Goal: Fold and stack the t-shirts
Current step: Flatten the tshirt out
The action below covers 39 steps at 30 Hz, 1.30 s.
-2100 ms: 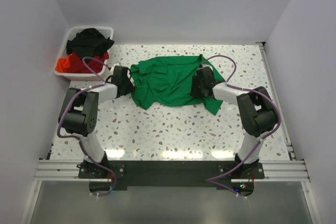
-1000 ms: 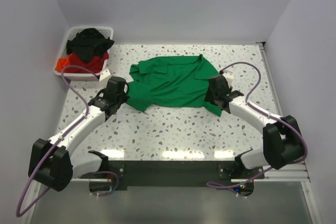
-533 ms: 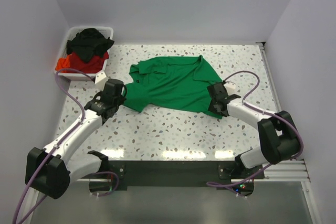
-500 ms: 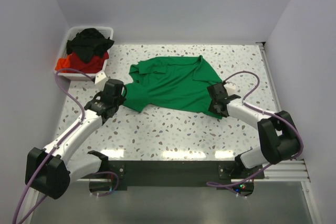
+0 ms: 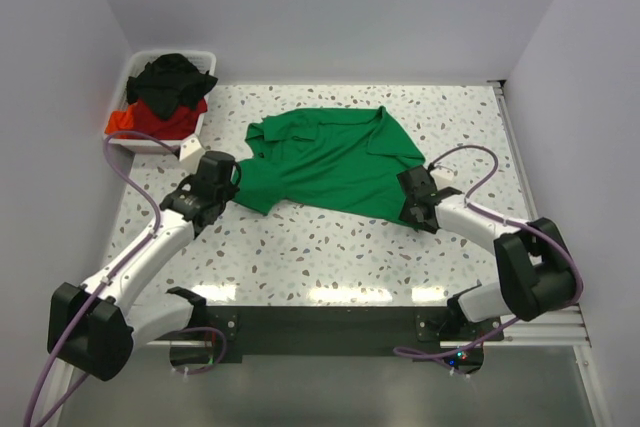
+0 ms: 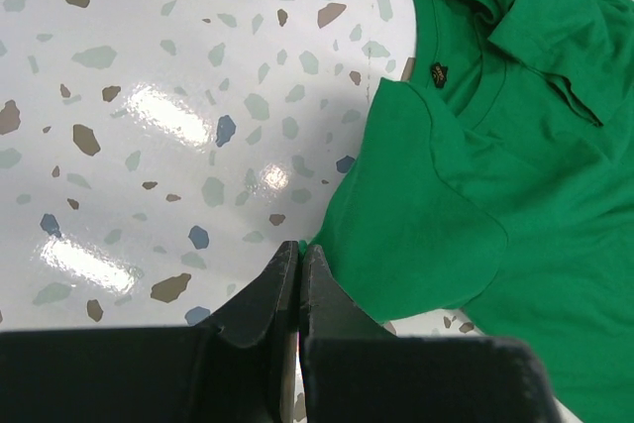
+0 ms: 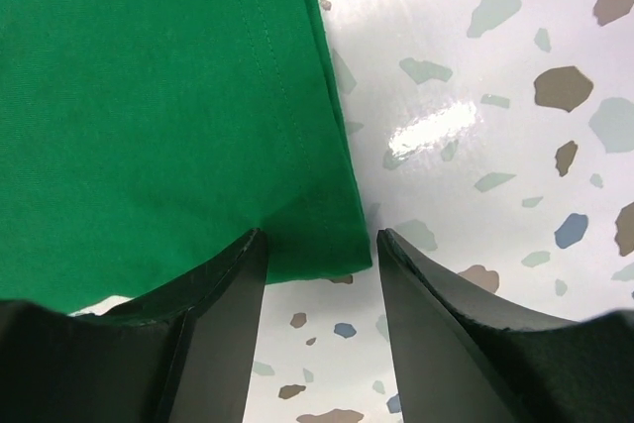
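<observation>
A bright green t-shirt [image 5: 325, 162] lies spread on the speckled table. My left gripper [image 5: 213, 190] sits at its near left corner. In the left wrist view the jaws are shut, with the tip of the green t-shirt [image 6: 466, 185] pinched between the fingertips of the left gripper [image 6: 299, 246]. My right gripper [image 5: 417, 199] is at the near right corner. It is open, and the right gripper [image 7: 320, 237] straddles the hem corner of the green t-shirt [image 7: 149, 96], which lies flat between the fingers. A black t-shirt [image 5: 175, 75] and a red t-shirt [image 5: 150, 119] are heaped in the bin.
The white plastic bin [image 5: 128, 72] stands at the far left corner of the table, close to the left wall. White walls close in the table on both sides and at the back. The arm bases are at the near edge.
The right gripper has slid a little toward the near edge along the shirt's right side to its hem corner. The left arm has moved up and stays shut.
</observation>
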Tool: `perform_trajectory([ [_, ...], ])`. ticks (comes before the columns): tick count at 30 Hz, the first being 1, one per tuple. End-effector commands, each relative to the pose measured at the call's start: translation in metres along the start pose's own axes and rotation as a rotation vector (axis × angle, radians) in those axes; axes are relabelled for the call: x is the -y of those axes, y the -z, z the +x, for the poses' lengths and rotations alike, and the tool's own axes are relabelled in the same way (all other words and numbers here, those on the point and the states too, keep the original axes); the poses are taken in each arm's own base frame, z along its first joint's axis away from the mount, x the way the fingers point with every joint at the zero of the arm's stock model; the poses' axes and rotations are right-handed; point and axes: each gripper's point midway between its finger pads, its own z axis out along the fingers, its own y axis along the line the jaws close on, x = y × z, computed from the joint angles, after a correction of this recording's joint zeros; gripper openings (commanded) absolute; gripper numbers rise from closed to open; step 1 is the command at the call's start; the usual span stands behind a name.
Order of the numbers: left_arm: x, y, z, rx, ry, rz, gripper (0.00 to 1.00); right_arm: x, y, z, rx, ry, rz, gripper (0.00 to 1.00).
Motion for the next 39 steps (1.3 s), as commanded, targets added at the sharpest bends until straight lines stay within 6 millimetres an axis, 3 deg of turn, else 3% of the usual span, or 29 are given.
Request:
perform_trajectory([
  [1, 0.003, 0.010, -0.020, 0.061, 0.049, 0.002, 0.00, -0.007, -0.003, 0.009, -0.044, -0.054, -0.020, 0.53],
  [5, 0.003, 0.014, -0.026, 0.076, 0.056, 0.003, 0.00, -0.011, -0.005, 0.016, -0.069, -0.077, -0.041, 0.50],
  [8, 0.003, 0.017, -0.030, 0.086, 0.058, 0.002, 0.00, -0.010, -0.008, 0.021, -0.077, -0.081, -0.039, 0.39],
  [14, 0.003, 0.022, -0.037, 0.098, 0.062, 0.004, 0.00, -0.013, -0.009, 0.021, -0.080, -0.089, -0.054, 0.00],
  [21, 0.006, 0.025, -0.042, 0.107, 0.070, 0.016, 0.00, -0.013, 0.001, 0.011, -0.049, -0.088, -0.066, 0.00],
  [28, 0.014, 0.043, -0.064, 0.149, 0.089, 0.060, 0.00, -0.013, 0.039, -0.028, 0.056, -0.106, -0.114, 0.00],
  [39, 0.041, 0.097, -0.131, 0.304, 0.154, 0.226, 0.00, -0.009, 0.145, -0.118, 0.296, -0.122, -0.251, 0.00],
])
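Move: The t-shirt's near right corner lies flat on the table, almost between the right hand's open fingers: level with them, about 1 cm left and 1 cm below. The shirt's middle is some 18 cm ahead and 20 cm left of that hand, its folded right flap about 20 cm ahead and 5 cm left. From the raised left hand, which already holds the near left edge, the corner lies roughly 42 cm right, 5 cm back and 12 cm lower. Edging about 1 cm left at table level, the right hand shuts its fingers on the t-shirt's near right corner, pauses, then lifts it briskly by some 14 cm, drifting slightly forward as the fingers swing outward. The left hand keeps its pinch, creeps upward at first, then rises fast in step, about 12 cm in all, its fingertips also tipping up by some 15 degrees. ##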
